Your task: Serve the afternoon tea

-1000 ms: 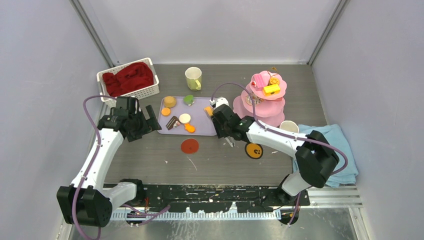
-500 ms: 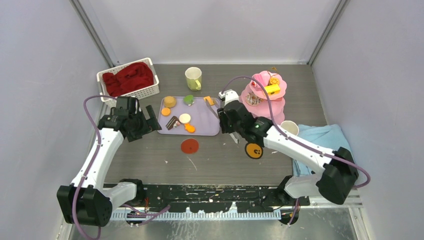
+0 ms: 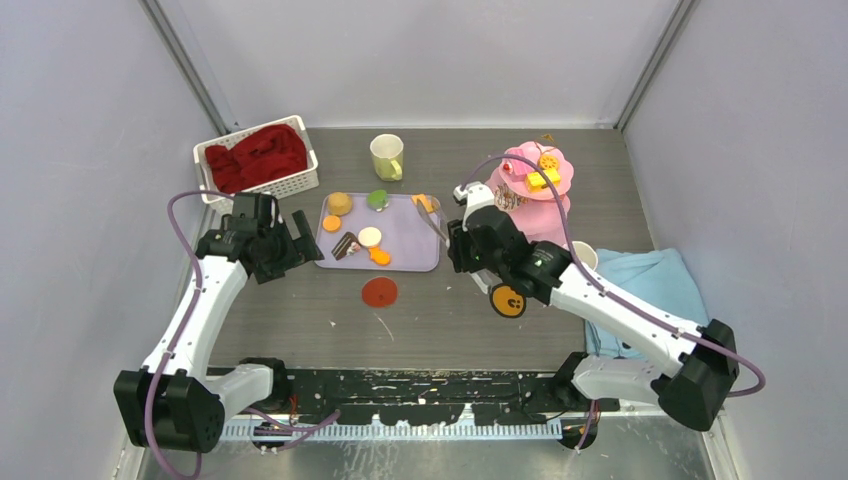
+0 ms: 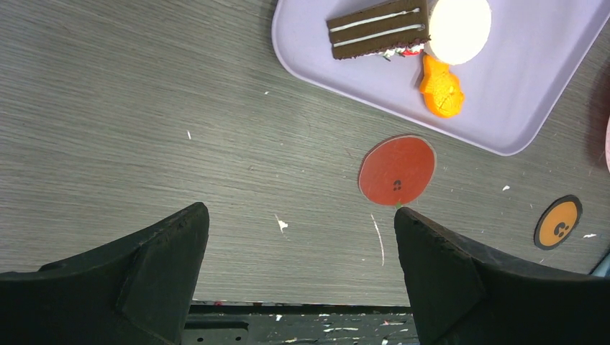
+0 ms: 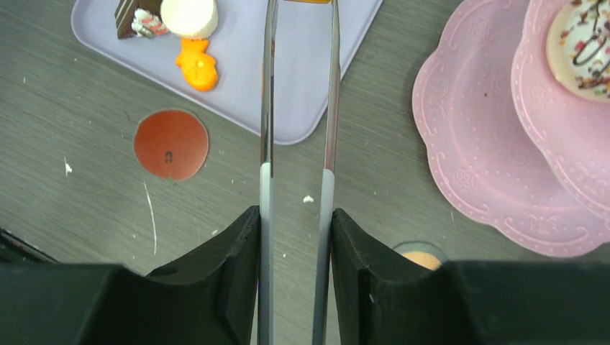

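My right gripper (image 5: 295, 212) is shut on a pair of metal tongs (image 5: 266, 108), whose two arms run forward between the jaws. The tongs' tips pinch a small orange pastry (image 3: 424, 202) above the far right corner of the lavender tray (image 3: 405, 240). The pink three-tier stand (image 3: 545, 215) stands just to the right with several sweets on it; its lower plate (image 5: 475, 165) is bare. On the tray lie a chocolate cake slice (image 4: 378, 32), a white round sweet (image 4: 460, 21) and an orange fish pastry (image 4: 441, 90). My left gripper (image 4: 298, 215) hangs open left of the tray.
A yellow-green mug (image 3: 387, 157) stands behind the tray and a pale mug (image 3: 578, 255) right of the stand. A red coaster (image 3: 379, 292) and an orange coaster (image 3: 508, 301) lie on the table. A white basket of red cloth (image 3: 258, 160) is far left, a blue towel (image 3: 660, 290) at right.
My right arm has risen, lifting the tongs and the orange pastry higher over the tray's right side. The left arm has not moved.
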You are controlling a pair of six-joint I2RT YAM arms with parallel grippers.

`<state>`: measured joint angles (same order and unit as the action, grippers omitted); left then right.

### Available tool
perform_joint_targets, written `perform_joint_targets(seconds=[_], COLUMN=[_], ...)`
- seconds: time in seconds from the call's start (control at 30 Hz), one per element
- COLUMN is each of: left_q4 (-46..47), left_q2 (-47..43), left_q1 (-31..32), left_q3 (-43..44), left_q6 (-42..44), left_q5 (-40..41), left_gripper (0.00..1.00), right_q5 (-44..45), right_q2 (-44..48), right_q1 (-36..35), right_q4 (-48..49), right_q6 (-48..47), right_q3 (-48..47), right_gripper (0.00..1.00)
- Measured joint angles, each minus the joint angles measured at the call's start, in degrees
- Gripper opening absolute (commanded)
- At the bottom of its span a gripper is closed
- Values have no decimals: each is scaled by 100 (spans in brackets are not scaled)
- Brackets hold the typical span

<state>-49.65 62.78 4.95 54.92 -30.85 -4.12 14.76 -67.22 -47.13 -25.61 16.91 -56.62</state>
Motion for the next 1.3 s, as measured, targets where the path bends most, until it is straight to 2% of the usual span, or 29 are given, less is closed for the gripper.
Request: perform_joint_targets(seconds=[0.23,0.43,0.7,0.9,1.3], left_q4=[0,0,-2,-2,-2], left_q2=[0,0,-46,-120,-118], left_q1=[0,0,0,0,0], left_q3=[2,2,2,4,4], left_q6=[2,-4,-17,-17,-9], left_q5=[0,-4,-20,-33,-109], left_gripper=[100,100,100,100,100], right_q5=[-17,304,520,1014,2074], right_q2=[850,1473,1602,1698,1650], right_q1=[0,0,2,2,7], right_q4=[-734,-1744,-2990,-3812,-4581], right_q6=[175,678,1285,1639,2079], right_q3=[98,39,-142,-667,-1045], right_gripper=[2,2,2,2,2])
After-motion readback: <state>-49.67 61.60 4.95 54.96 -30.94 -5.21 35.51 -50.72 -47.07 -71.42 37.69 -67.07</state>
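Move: The right hand holds tongs that already grip an orange cake block. The pink tiered stand lies about 12 cm ahead and 16 cm to its right, the stand's middle some 7 cm lower. The bear coaster is roughly 3 cm back and 13 cm right, the pink mug 5 cm ahead and 27 cm right, and the purple tray's centre 11 cm ahead and 15 cm left. From the idle left hand, the stand is about 13 cm ahead and 46 cm right. Keeping its grip on the tongs, the right hand carries the orange block clear of the tray, drawing back about 8 cm while it goes right, then travelling almost purely right to some 16 cm in all, ending about 4 cm higher. On the way the wrist swings nearly 30 degrees clockwise, so that the tongs, at first slanting out to the left over the tray, point ahead at the front of the stand, the block still pinched in their tips. ##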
